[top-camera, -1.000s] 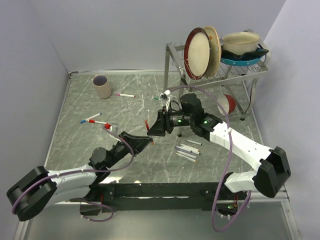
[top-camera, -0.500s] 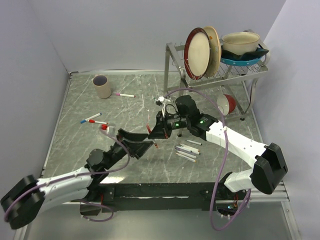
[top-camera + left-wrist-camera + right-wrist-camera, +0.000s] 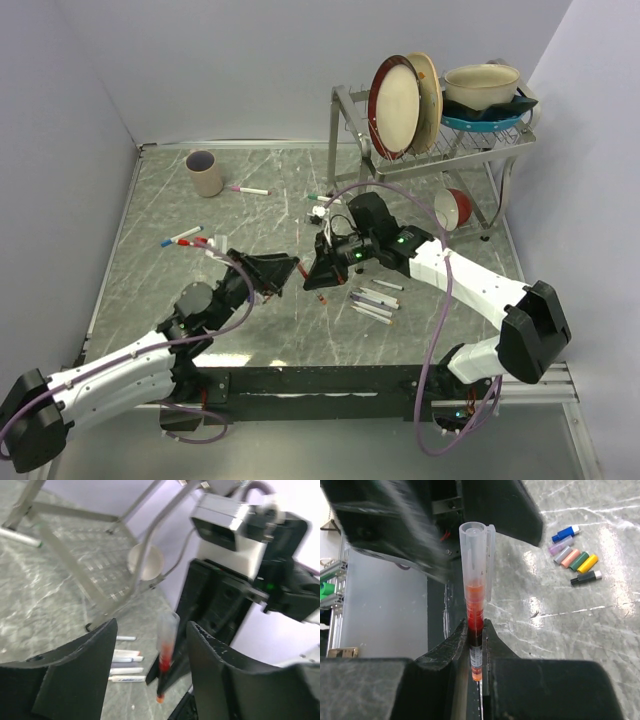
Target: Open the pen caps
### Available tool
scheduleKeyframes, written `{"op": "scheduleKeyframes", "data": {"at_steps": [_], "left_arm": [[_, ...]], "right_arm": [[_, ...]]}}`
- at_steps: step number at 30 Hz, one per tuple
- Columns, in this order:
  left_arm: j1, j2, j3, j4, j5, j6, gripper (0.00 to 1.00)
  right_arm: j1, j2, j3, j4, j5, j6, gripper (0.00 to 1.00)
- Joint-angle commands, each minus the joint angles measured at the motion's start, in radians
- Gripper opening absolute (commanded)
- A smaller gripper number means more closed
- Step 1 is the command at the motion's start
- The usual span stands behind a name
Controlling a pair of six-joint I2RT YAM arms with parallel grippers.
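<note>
A red pen (image 3: 475, 625) with a clear cap (image 3: 476, 555) stands between the fingers of my right gripper (image 3: 478, 647), which is shut on its barrel. The cap end sticks out toward the left arm. In the left wrist view the same capped pen (image 3: 166, 640) sits between the two black fingers of my left gripper (image 3: 152, 630). That gripper is open, and the pen is close to its right finger (image 3: 215, 660) with a gap on the other side. From above, both grippers meet mid-table, left (image 3: 285, 268) and right (image 3: 318, 278). Several loose coloured pen caps (image 3: 575, 560) lie in a row on the table.
Several pens (image 3: 375, 300) lie just right of the grippers. A blue and a red pen (image 3: 185, 237) lie at the left, a pink-capped pen (image 3: 248, 189) beside a cup (image 3: 204, 172). A dish rack (image 3: 430, 130) with plates and a bowl (image 3: 455, 208) stands at the back right.
The left gripper went from shut to open and now brackets the pen's capped end. The right gripper closed on the pen barrel and came down and toward my base a little.
</note>
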Motion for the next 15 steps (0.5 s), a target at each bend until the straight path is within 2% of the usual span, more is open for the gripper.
{"op": "scheduleKeyframes", "data": {"at_steps": [1,7,8,10,11,13,15], "left_arm": [[0.004,0.059,0.085,-0.096,-0.039,-0.036,0.58],[0.004,0.113,0.131,-0.158,-0.047,-0.060,0.42],[0.004,0.120,0.154,-0.175,-0.053,-0.061,0.34],[0.004,0.140,0.174,-0.204,-0.051,-0.054,0.26],[0.005,0.145,0.189,-0.224,-0.050,-0.051,0.15],[0.004,0.154,0.198,-0.236,-0.044,-0.048,0.03],[0.004,0.150,0.204,-0.264,-0.060,-0.050,0.01]], "right_arm": [[0.013,0.005,0.048,-0.004,0.009,-0.027,0.00],[0.014,0.036,0.066,-0.018,0.027,-0.029,0.00],[0.017,0.039,0.071,-0.021,0.029,-0.029,0.00],[0.023,0.050,0.074,-0.026,0.038,-0.030,0.00],[0.024,0.051,0.074,-0.029,0.042,-0.033,0.00],[0.028,0.056,0.077,-0.030,0.052,-0.033,0.00],[0.027,0.059,0.080,-0.043,0.061,-0.042,0.00]]}}
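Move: The upright red pen's clear cap is almost within the left hand's open fingers, some 2 cm ahead and 2 cm to the right, level with them; it stands about 5 cm above the right hand's grip and 2 cm to the left. From the left hand, the loose caps lie about 11 cm ahead, 9 cm left and 18 cm down, and the row of uncapped pens some 7 cm ahead, 24 cm right, equally low. The pen's clear cap is what the left hand closes on: that hand eases about 3 cm forward, right and down, tipping roughly 10 degrees downward, while its fingers go from over half open to nearly shut and pinch the cap. The right hand keeps its grip on the pen below, sinking about 2 cm and drifting 1 cm forward. ##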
